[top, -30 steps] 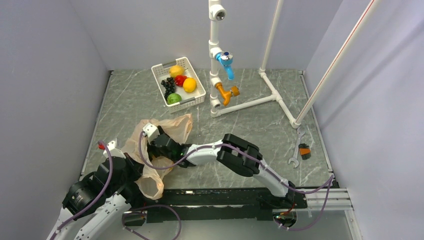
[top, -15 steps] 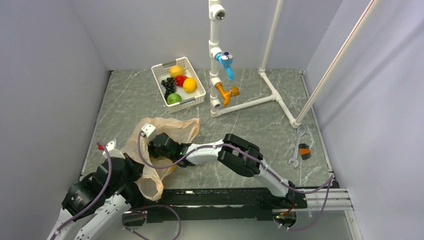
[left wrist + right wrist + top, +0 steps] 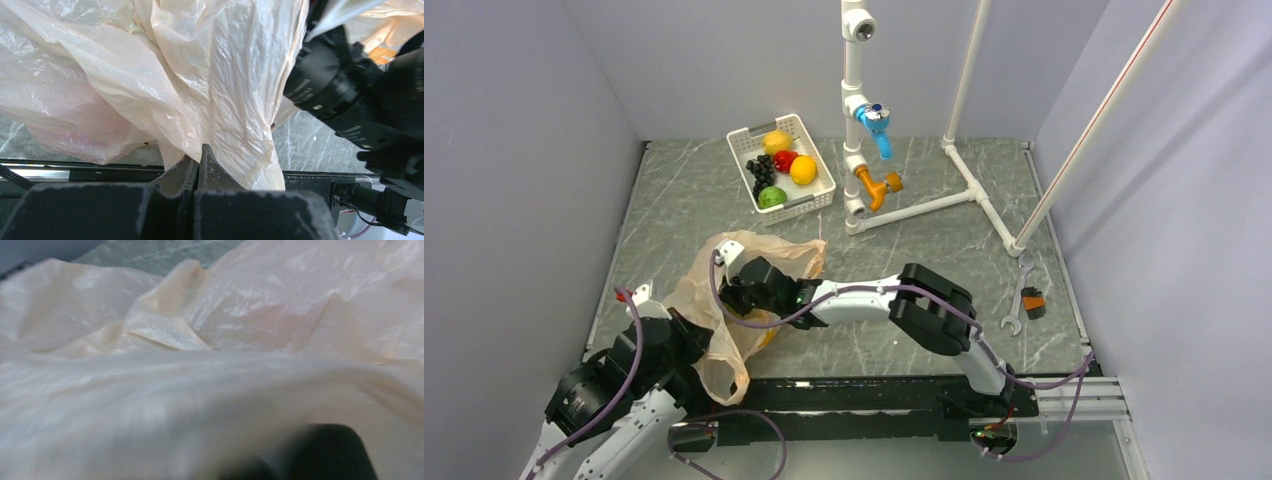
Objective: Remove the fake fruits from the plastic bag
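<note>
The peach plastic bag [image 3: 692,290] lies crumpled at the near left of the table and fills the left wrist view [image 3: 150,75]. My left gripper [image 3: 200,152] is shut on a fold at its near edge. My right wrist [image 3: 762,285] reaches into the bag's mouth from the right; bag film hides its fingers, and the right wrist view shows film [image 3: 210,340], some table and a dark fingertip. A yellow fake fruit shows in the bag's mouth by my right gripper. A red apple [image 3: 785,160] and a round green fruit [image 3: 772,197] sit in the basket.
The white basket [image 3: 822,192] at the back also holds a lemon [image 3: 776,140], an orange fruit [image 3: 803,170] and black grapes [image 3: 761,172]. A white pipe frame [image 3: 854,150] with blue and orange valves stands behind. A wrench [image 3: 1016,298] lies at the right.
My right arm has shifted a little to the right with its wrist still in the bag. The bag's far flap has spread toward the right. The left arm has held still.
</note>
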Available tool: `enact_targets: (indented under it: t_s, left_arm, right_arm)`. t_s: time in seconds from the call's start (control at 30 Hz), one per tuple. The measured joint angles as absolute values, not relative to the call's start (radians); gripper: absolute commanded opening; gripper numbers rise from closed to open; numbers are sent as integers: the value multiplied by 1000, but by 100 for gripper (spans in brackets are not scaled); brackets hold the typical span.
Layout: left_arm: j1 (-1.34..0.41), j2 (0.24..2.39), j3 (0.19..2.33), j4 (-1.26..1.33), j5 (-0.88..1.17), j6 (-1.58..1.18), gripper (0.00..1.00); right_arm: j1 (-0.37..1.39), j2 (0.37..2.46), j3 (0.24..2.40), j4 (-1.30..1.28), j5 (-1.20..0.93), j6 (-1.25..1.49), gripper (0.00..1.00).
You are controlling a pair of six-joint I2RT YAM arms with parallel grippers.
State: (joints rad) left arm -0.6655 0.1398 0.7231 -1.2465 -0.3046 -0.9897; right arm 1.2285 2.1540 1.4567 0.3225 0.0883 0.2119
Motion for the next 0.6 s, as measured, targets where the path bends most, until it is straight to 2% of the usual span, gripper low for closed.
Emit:
enact_targets:
  t_s: [0.6]
  left_arm:
    - [-665, 46, 723, -1283, -337, -1038, 0]
  right_arm:
    - [1213, 1930, 1282, 353, -64, 334, 0]
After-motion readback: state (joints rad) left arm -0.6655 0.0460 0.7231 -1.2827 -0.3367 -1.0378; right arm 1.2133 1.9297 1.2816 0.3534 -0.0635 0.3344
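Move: The right hand is down in the bag with the green grapes already between its fingers; the white basket they are to go to lies some 40 cm ahead and 9 cm to its right, about 5 cm lower. In that basket the watermelon sits about 30 cm ahead and 7 cm to the right of this hand, and a yellow fruit still in the bag lies some 6 cm back and 8 cm to its right. From the left hand, which pinches the bag's edge, the basket is roughly 50 cm ahead and 10 cm to the right, 12 cm lower. The right hand, keeping its grip on the green grapes, draws them up about 6 cm towards the bag's mouth, quickly at first and then slowing, while it also backs off towards the robot and slides right by some 3 cm each, its wrist turning about 10 degrees. The left fingers stay shut on the bag's edge and hold it against the pull, that hand easing only about 1 cm to the left. ##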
